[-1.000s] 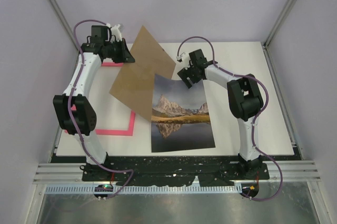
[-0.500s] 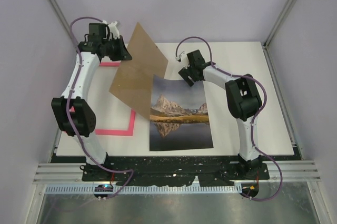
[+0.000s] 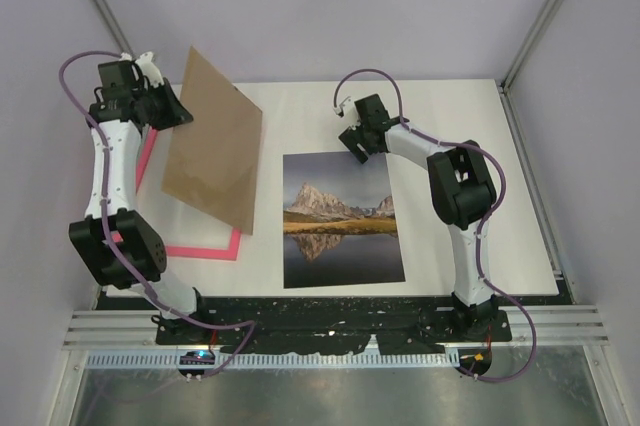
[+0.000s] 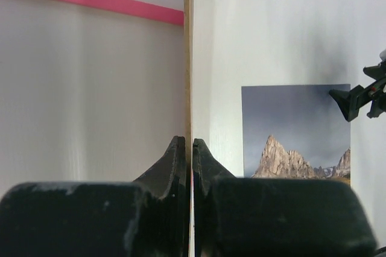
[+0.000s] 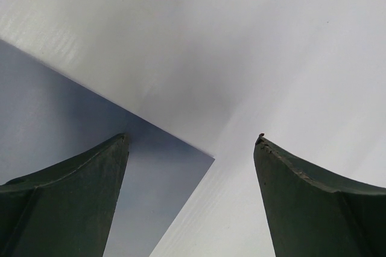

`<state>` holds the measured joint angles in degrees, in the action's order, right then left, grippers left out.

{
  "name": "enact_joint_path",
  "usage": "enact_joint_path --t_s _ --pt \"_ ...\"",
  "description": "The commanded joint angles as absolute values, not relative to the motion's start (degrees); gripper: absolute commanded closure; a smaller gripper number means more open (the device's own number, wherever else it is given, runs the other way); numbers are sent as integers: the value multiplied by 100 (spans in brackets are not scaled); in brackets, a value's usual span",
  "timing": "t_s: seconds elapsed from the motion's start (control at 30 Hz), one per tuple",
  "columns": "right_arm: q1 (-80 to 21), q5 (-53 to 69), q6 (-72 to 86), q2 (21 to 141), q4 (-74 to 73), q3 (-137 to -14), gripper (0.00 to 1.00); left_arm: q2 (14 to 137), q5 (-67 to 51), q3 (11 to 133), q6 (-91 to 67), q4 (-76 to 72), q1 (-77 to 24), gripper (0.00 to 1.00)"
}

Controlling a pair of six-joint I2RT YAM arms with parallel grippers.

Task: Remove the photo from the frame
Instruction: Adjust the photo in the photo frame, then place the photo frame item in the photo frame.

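Observation:
The photo (image 3: 343, 218) lies flat on the white table, mountain side up, apart from the frame; its top part also shows in the left wrist view (image 4: 295, 130). The pink frame (image 3: 205, 249) lies at the left, largely covered by the brown backing board (image 3: 212, 151). My left gripper (image 3: 172, 109) is shut on the board's edge (image 4: 188, 58), holding it raised and tilted above the frame. My right gripper (image 3: 353, 149) is open, hovering over the photo's far right corner (image 5: 181, 160), which sits between its fingers.
The white table (image 3: 470, 166) carries the photo and frame, with bare surface at the right and far side. Metal posts and pale walls enclose the cell. A black strip runs along the near edge by the arm bases.
My left arm has swung left, carrying the backing board out from under the photo and over the frame. The photo's raised far edge has settled flat. The right gripper barely moved.

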<state>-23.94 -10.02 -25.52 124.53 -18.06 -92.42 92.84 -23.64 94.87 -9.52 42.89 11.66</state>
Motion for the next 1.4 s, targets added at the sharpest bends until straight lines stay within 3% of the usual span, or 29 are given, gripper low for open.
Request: enact_joint_path --t_s 0.0,0.27,1.13,1.37 --pt "-2373 -1072 -2505 12771 -2250 -9228 11 9430 -2513 9211 -606 3973 1564 100" --pt "-2382 -949 -2400 12700 -2311 -9272 11 9808 -2541 9202 -370 3964 1916 100" --pt "-2689 -448 -2180 12314 -2496 -9220 10 9888 764 8473 562 3393 1925 85" --pt "-2804 -378 -2136 12252 -2549 -9229 10 10010 1177 8376 799 3235 1925 56"
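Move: The left gripper still pinches the backboard's left edge; the board hangs steeply, its middle about 6 cm right, 3 cm back and 12 cm below. The pink frame it is taken to lies with its middle some 9 cm left, 7 cm back and 25 cm down; the photo, 33 cm right and 17 cm back, equally low. From the open right gripper, the photo's middle is about 17 cm back, 9 cm left and 4 cm below. Bring the left gripper about 10 cm left and 8 cm down, swinging the backboard's held edge down over the pink frame while turning the wrist some 15 degrees counter-clockwise and raising its left side. Near the end, part the fingers to under half open so the pinch loosens around the edge. Late on, drift the open right gripper some 4 cm left and slightly back over the photo. ##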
